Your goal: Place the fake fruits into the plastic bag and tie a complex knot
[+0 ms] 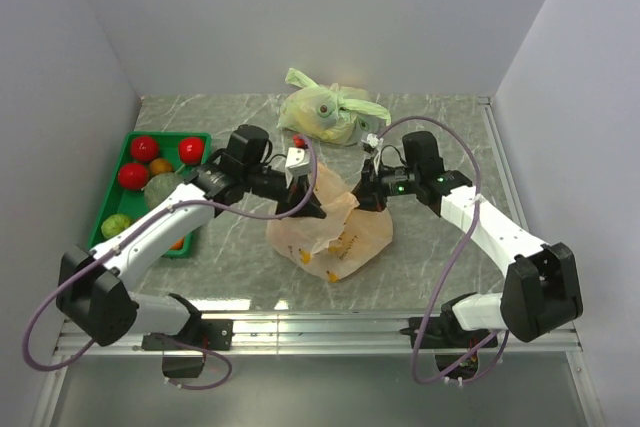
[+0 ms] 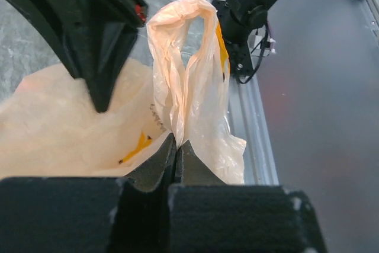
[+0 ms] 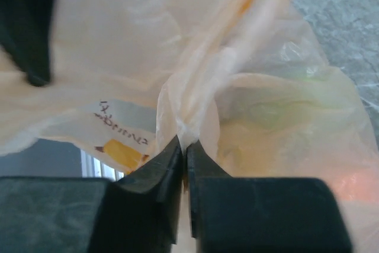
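Note:
The peach-orange plastic bag lies mid-table with yellow banana prints. My left gripper is shut on one handle loop, which stands upright. My right gripper is shut on the other handle, drawn into a strand. In the top view the left gripper and right gripper stand at the bag's upper left and upper right. Faint green and orange shapes show through the film. More fake fruits, red and orange, lie in the tray. No knot is in view.
A green tray sits at the left with red, orange and green fruits and a pale ball. A tied pale green bag lies at the back. The metal rail runs along the near edge.

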You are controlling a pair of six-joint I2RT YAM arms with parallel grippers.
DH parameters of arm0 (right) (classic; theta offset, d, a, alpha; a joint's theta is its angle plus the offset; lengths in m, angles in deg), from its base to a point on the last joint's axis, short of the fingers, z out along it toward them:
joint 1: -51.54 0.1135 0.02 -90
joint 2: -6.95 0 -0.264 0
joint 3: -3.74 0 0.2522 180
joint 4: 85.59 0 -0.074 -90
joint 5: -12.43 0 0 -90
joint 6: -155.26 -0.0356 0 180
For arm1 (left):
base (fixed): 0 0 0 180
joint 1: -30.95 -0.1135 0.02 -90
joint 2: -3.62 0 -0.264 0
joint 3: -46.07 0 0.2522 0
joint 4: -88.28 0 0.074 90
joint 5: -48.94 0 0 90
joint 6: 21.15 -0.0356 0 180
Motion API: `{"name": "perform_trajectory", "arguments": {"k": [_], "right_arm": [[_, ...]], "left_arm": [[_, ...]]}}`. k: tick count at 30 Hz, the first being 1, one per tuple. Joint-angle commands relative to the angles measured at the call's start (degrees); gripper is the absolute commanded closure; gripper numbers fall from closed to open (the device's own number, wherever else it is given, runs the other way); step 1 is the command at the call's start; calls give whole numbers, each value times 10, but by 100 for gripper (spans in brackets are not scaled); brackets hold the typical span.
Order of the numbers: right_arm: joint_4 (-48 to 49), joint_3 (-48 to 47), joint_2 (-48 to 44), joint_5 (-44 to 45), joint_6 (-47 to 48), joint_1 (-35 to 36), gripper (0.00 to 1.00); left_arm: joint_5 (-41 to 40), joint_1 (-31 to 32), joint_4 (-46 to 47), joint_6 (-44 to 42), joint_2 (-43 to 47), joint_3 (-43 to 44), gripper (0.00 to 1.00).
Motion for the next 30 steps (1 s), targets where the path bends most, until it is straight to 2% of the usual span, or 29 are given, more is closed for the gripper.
{"name": "perform_trajectory", "arguments": {"k": [1, 3, 5, 6, 9, 13, 14, 17, 26, 30], "right_arm": [[-34, -34, -13, -33, 46, 6, 81], [-67, -34, -16, -30, 76, 5, 74], [-95, -34, -19, -32, 119, 6, 62], [-101, -33, -23, -33, 142, 6, 51], [-103, -22, -41, -44, 172, 4, 37], [-84, -1, -64, -52, 177, 5, 19], [-72, 3, -67, -54, 173, 5, 18], [-45, 4, -67, -62, 147, 5, 5], [14, -3, -40, -70, 89, 6, 4], [51, 10, -28, -46, 62, 5, 10]], "left_arm": [[21, 1, 62, 2, -36, 26, 100], [25, 1, 86, 5, -49, 32, 100], [25, 1, 103, 22, -61, 36, 100], [25, 0, 110, 22, -66, 37, 100], [16, 0, 114, 13, -70, 36, 100], [-8, 1, 116, 0, -67, 24, 100], [-18, 1, 120, 1, -66, 22, 100], [-32, 1, 134, 4, -63, 14, 100], [-29, 10, 148, 12, -70, 9, 100], [-12, 20, 113, -41, -65, 7, 99]]}}
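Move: The left hand's fingers are shut on the bag, with a handle loop standing about 4 cm beyond them to the right. The right fingers, barely parted on bag plastic, lie some 8 cm to the left hand's right, 3 cm farther out and roughly 4 cm lower. That puts the loop about 4 cm left of the right hand, 2 cm back and 3 cm above. The bag's fruit-filled body sits roughly 9 cm below the right hand, 3 cm to its left. The right fingers let go of the plastic, spreading wide as that hand draws back nearly 3 cm, then rises about 2 cm and tips up some 10 degrees, easing forward a little at the end. Meanwhile the left keeps its pinch and carries the loop about 4 cm forward and 3 cm right, dipping slightly at first, towards the open jaws. ##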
